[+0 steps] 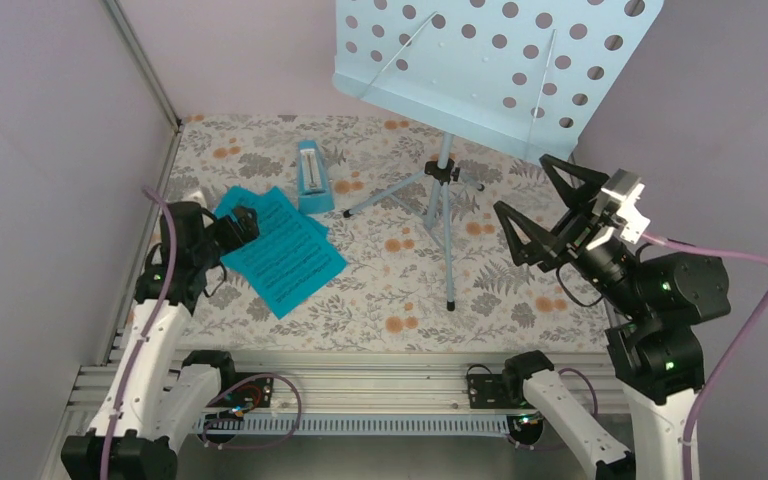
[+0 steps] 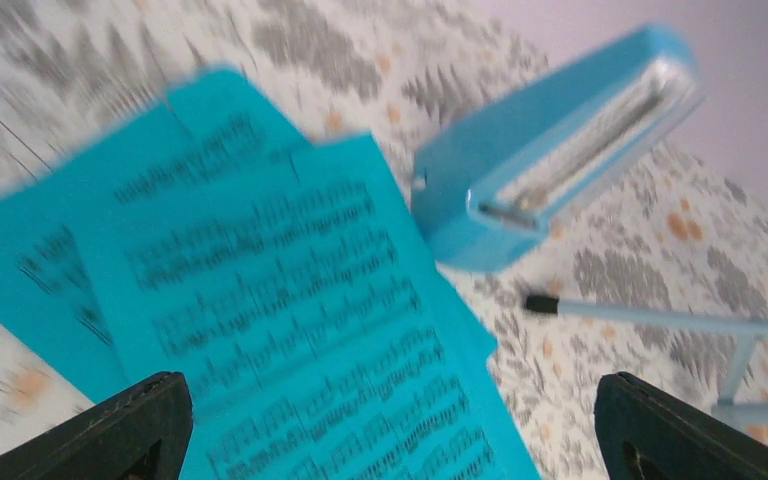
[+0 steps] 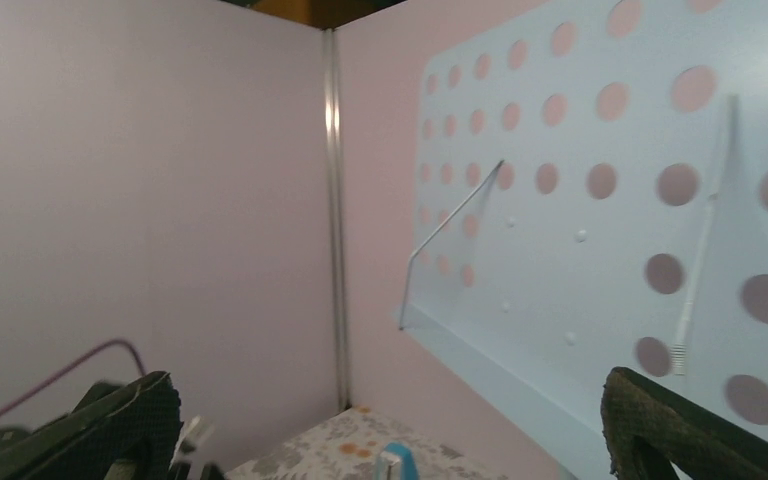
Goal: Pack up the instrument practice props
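The light blue music stand (image 1: 444,190) stands on its tripod at the table's back middle, its perforated desk (image 1: 500,60) raised high; the desk also fills the right half of the right wrist view (image 3: 610,220). Teal sheet-music pages (image 1: 282,250) lie flat at the left, also in the left wrist view (image 2: 290,300). The small blue metronome (image 1: 312,180) stands just behind them, also in the left wrist view (image 2: 550,150). My left gripper (image 1: 245,225) is open and empty, well above the pages' left edge. My right gripper (image 1: 530,215) is open and empty, raised right of the stand, below the desk.
The floral tablecloth (image 1: 390,290) covers the table. Lilac walls close in the left, back and right sides. A stand leg with a black foot (image 2: 540,303) lies near the metronome. The aluminium rail (image 1: 360,375) runs along the near edge.
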Controlling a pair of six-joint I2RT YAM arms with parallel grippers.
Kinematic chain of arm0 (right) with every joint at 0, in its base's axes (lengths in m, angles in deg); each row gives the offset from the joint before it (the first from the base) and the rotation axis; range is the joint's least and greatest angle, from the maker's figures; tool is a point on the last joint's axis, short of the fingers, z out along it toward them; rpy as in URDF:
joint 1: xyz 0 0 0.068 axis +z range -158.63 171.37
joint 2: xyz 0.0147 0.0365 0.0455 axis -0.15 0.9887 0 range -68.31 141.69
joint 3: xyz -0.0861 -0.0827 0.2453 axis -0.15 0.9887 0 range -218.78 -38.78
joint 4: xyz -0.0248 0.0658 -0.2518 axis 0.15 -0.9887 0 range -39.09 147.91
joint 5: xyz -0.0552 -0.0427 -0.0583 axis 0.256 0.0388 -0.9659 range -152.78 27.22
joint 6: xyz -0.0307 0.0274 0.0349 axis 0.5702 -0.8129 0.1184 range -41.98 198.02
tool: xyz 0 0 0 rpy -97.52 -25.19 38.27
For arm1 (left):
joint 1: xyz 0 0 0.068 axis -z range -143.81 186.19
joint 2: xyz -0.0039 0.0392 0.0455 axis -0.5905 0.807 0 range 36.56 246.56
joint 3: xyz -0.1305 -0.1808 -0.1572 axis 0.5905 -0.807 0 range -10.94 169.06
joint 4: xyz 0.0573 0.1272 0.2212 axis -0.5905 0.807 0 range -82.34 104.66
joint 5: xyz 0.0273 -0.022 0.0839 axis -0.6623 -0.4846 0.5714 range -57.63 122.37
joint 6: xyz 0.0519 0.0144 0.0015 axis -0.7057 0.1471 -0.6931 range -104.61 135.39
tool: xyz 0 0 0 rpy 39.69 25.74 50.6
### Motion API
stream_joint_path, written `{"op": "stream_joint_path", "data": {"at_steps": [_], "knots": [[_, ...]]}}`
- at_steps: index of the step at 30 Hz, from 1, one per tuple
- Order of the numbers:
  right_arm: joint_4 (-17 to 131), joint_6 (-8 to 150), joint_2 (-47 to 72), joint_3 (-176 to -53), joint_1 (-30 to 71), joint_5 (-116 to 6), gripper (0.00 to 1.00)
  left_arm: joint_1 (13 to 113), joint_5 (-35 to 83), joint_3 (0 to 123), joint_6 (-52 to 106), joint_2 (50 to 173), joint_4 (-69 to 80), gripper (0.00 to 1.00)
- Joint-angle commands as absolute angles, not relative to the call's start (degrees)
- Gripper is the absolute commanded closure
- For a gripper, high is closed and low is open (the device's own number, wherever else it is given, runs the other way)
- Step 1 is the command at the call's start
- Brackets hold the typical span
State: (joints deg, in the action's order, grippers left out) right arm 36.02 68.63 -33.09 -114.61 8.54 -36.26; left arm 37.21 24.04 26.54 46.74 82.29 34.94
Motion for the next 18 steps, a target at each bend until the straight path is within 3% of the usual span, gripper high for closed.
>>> {"op": "stream_joint_path", "data": {"at_steps": [1,8,13,18], "knots": [[34.43,68.91,-31.19,-115.38,8.33,-29.67,0.00,37.02,35.23,38.10,40.34,81.62,42.47,0.00],[42.40,57.98,-36.25,-99.96,8.36,-25.68,0.00,36.99,31.53,52.32,29.68,84.51,36.35,0.00],[47.69,49.69,-40.35,-87.31,8.33,-21.59,0.02,37.07,23.51,49.95,26.88,84.23,24.04,0.00],[41.85,52.39,-41.51,-79.79,8.33,-29.41,0.04,37.07,18.63,47.94,25.16,86.76,16.71,0.00]]}}
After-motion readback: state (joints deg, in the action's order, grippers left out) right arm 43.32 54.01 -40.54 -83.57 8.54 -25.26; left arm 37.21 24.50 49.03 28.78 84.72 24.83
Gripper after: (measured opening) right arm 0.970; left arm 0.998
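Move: From the right hand, the music stand's pole at the leg hub is some 19 cm ahead, 14 to the left and 24 below; the stand's tray lies about 20 ahead, 5 left and 8 above. From the left hand, that pole is roughly 41 cm right, 7 ahead and 8 higher; the sheets lie 3 ahead, 5 right and 17 below, the metronome 21 ahead, 11 right and 12 below. Both open, left hand rises some 20 cm above the sheets while right sinks about 17 towards stand's pole. ##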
